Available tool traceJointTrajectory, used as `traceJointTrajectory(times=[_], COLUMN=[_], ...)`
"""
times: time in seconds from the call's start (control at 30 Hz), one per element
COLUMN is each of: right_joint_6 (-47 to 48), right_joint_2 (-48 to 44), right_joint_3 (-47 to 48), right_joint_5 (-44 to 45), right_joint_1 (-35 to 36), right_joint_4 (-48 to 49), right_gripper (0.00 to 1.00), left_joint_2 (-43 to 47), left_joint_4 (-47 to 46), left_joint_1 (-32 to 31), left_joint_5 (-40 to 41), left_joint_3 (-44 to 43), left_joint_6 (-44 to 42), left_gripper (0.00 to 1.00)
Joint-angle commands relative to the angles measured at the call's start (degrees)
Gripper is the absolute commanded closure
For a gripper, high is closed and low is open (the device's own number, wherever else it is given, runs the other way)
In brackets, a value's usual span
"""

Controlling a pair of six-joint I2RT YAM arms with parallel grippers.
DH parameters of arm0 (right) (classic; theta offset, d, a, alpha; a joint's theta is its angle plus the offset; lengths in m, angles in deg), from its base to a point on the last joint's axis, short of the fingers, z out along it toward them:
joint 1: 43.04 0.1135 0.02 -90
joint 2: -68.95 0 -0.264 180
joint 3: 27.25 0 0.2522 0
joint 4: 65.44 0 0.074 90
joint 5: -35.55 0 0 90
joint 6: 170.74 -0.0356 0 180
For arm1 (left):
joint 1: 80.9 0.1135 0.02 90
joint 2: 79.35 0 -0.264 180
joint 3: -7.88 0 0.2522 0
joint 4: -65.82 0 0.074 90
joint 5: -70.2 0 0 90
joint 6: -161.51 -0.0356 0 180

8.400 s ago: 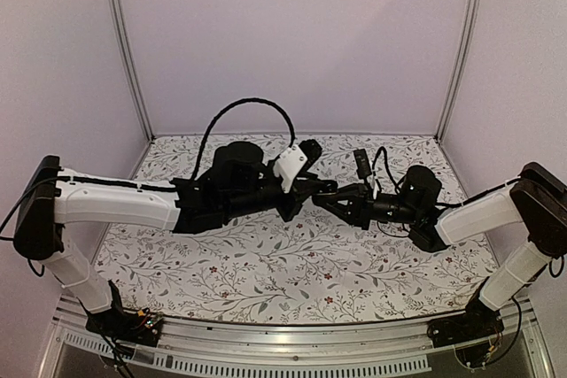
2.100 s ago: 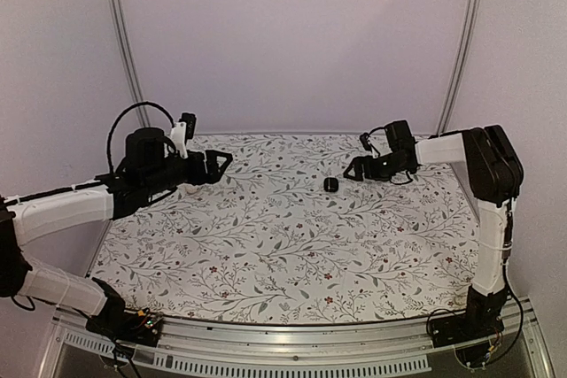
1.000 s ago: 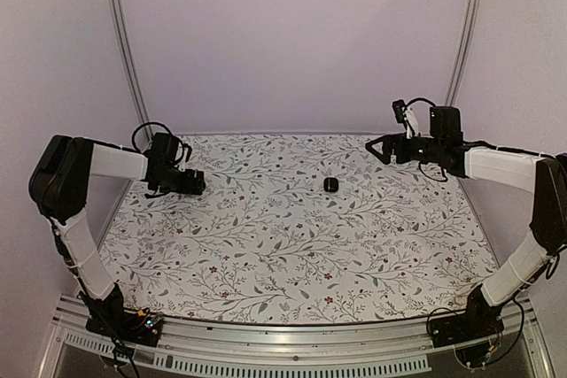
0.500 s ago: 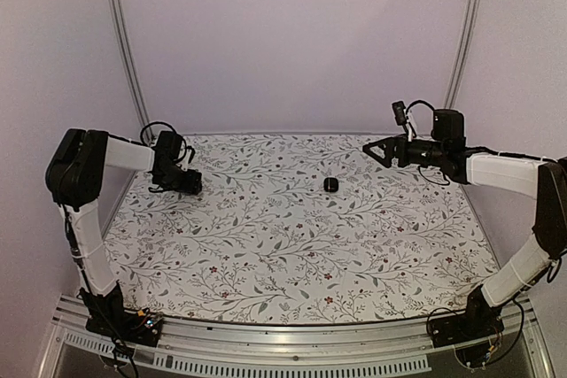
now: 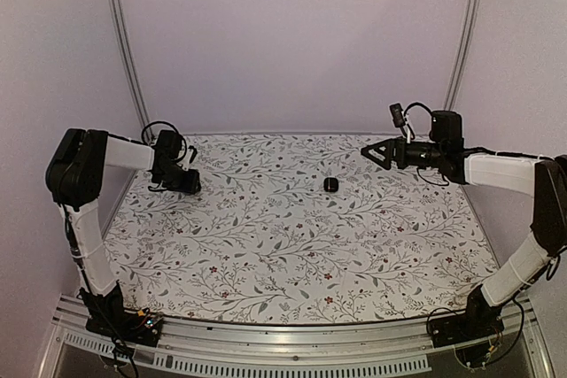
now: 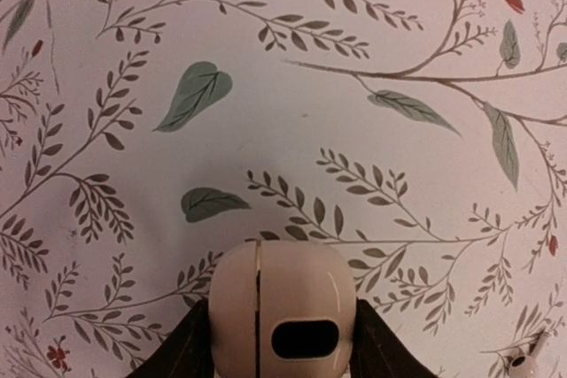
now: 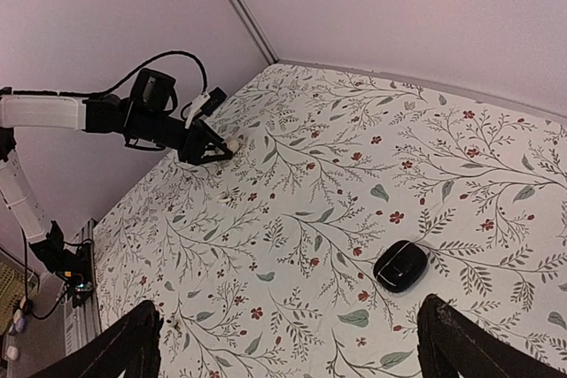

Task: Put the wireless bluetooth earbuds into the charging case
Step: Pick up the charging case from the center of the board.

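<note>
The black charging case (image 5: 330, 185) lies shut on the flowered table (image 5: 292, 254) at centre back; it also shows in the right wrist view (image 7: 401, 266). My left gripper (image 5: 193, 185) is down at the table's far left. In the left wrist view (image 6: 283, 320) its black fingers (image 6: 190, 347) press both sides of a cream-white rounded case-like thing (image 6: 283, 298) with a dark oval slot. A tiny white earbud-like piece (image 6: 523, 362) lies just right of it. My right gripper (image 5: 368, 153) hovers open and empty above the back right, its fingers (image 7: 142, 343) wide apart. No black earbud shows.
Metal frame posts (image 5: 124, 50) and lilac walls close in the back and sides. A tiny white piece (image 7: 224, 198) lies on the table near the left gripper (image 7: 208, 150). The aluminium rail (image 5: 283, 343) runs along the near edge.
Both arms have swung apart from the middle. The left gripper went down to the far left of the table; the right rose at back right. In the last half second almost nothing moved.
</note>
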Motion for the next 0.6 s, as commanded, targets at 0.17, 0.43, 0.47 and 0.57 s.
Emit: traceJointTrajectory(times=[0.17,0.43,0.47,0.57], right_joint_6=[-1.9,-3.7,-4.5,-6.3], right_joint_2=[1.6,1.4,1.3,1.5], right_joint_3=[2.1,1.2,1.1,0.7], right_joint_5=[-3.4,-6.6,-7.2,-9.1], right_joint_1=[-0.1,-0.2,-0.1,0.0], right_joint_4=[-0.8,-1.0,-1.1,-0.7], right_gripper=[0.01,0.02,0.02,0.02], left_joint_2=[-0.5,7.6,9.1,14.5], left_joint_4=[1.6,-2.3,-3.1,-5.2], left_joint_1=[-3.1,-7.9,-9.1,-14.0], left_joint_5=[-1.4,-2.5,-2.4,-1.7], left_joint_3=[0.2,4.2,5.1,7.3], left_joint_6=[-1.9,-2.6,-2.7,-5.2], left_gripper=[0.59,0.63,0.63,0.64])
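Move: At the far left of the board, the left hand stands low with the white charging case already between its fingers. A loose white earbud lies about 9 cm to its right and 2 cm back. The black case on mid-board is some 40 cm to its right and 2 cm ahead, at the same height. From the right hand, the black case is about 9 cm ahead, 7 cm left and 22 cm down; the earbud is some 37 cm left, 6 cm ahead and 22 cm down. Keeping its pinch on the white charging case, the left hand slides right, low over the board, slowly at first and then faster, some 6 cm towards the earbud and mid-board. It also draws back 3 to 4 cm, rises about 2 cm only at the end, and turns about 10 degrees clockwise. The right hand, open and empty, shifts about a centimetre back and to its left, turning slightly counter-clockwise. ##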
